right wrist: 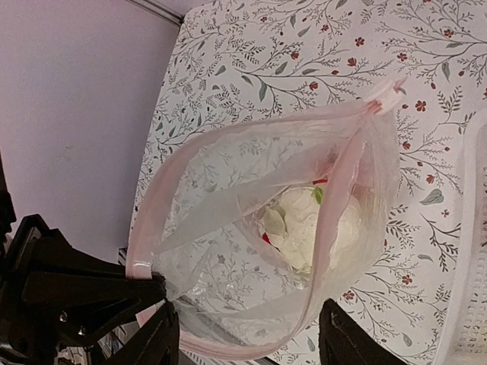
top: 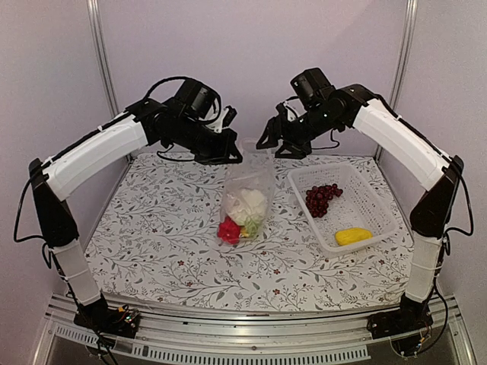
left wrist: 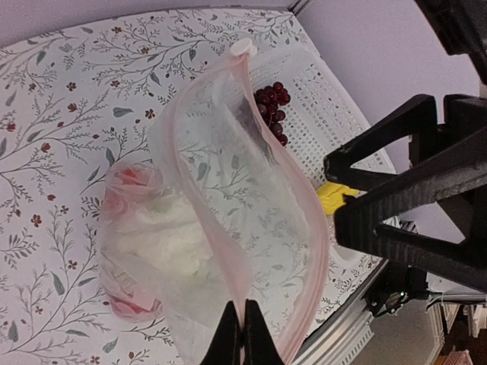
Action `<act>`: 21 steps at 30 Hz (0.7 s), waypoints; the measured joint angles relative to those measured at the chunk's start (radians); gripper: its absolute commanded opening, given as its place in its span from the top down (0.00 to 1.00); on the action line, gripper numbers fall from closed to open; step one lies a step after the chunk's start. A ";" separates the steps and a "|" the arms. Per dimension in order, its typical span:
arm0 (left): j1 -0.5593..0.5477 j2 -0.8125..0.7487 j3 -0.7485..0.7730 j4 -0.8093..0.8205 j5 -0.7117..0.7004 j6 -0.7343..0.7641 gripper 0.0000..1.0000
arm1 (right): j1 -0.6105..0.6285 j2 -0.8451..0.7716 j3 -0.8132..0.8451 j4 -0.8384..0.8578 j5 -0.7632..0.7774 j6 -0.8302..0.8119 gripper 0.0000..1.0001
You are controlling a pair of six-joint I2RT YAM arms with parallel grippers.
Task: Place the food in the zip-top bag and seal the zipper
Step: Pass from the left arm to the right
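The clear zip-top bag (top: 249, 190) hangs upright over the table with its mouth gaping open. My left gripper (left wrist: 242, 338) is shut on one end of its pink zipper (left wrist: 308, 220). Inside, at the bottom, lie a white cauliflower (right wrist: 308, 228) and a red pepper (top: 228, 230). My right gripper (right wrist: 247, 346) is open, its fingers (right wrist: 346, 342) wide apart on either side of the bag's near rim, not pinching it. In the top view the right gripper (top: 275, 143) sits just right of the bag's top. The purple grapes (top: 323, 198) and a yellow piece (top: 353, 236) lie in the basket.
The white mesh basket (top: 378, 199) stands on the right of the flowered tablecloth (top: 160, 236), close beside the bag. Both arms reach in over the back of the table. Walls close in behind and at both sides.
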State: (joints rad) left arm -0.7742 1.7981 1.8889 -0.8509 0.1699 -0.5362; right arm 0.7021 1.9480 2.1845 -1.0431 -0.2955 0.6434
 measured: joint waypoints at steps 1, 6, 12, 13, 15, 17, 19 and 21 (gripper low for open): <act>0.000 0.000 0.012 0.000 0.001 -0.001 1.00 | 0.000 0.007 0.010 -0.002 0.001 -0.001 0.40; -0.001 -0.001 0.070 -0.001 0.002 -0.006 1.00 | 0.000 0.053 0.019 -0.045 0.003 -0.009 0.54; -0.009 -0.002 0.075 -0.036 -0.001 -0.009 0.85 | 0.000 0.088 0.019 -0.086 0.024 -0.011 0.96; -0.011 -0.002 0.078 -0.049 -0.005 -0.012 0.77 | 0.000 0.088 0.019 -0.087 0.027 -0.010 0.99; -0.013 -0.001 0.090 -0.084 -0.021 -0.018 0.65 | 0.005 0.087 0.019 -0.081 0.032 -0.010 1.00; -0.014 0.003 0.108 -0.120 -0.042 -0.022 0.56 | 0.011 0.087 0.019 -0.071 0.036 -0.012 1.00; -0.014 0.009 0.125 -0.145 -0.064 -0.024 0.53 | 0.023 0.084 0.019 -0.063 0.037 -0.012 1.00; -0.014 0.020 0.145 -0.165 -0.079 -0.027 0.53 | 0.035 0.077 0.017 -0.060 0.040 -0.014 1.00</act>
State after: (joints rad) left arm -0.7883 1.8183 2.0342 -1.0157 0.0914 -0.5636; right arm 0.7372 2.0251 2.2013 -1.1034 -0.2558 0.6296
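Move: For the right hand, the near part of the zip-top bag's open rim lies roughly 4 cm straight below. The bagged cauliflower is some 7 cm to its left, 5 cm back and 20 cm down. The grapes are about 18 cm to its right, 1 cm ahead and 26 cm down. From the left hand, which still pinches the bag, that rim part is about 8 cm right, 1 cm ahead and 2 cm lower. The right hand sinks 4–5 cm, closing on the bag's rim; the left rises 2 cm, then opens, releasing it. ##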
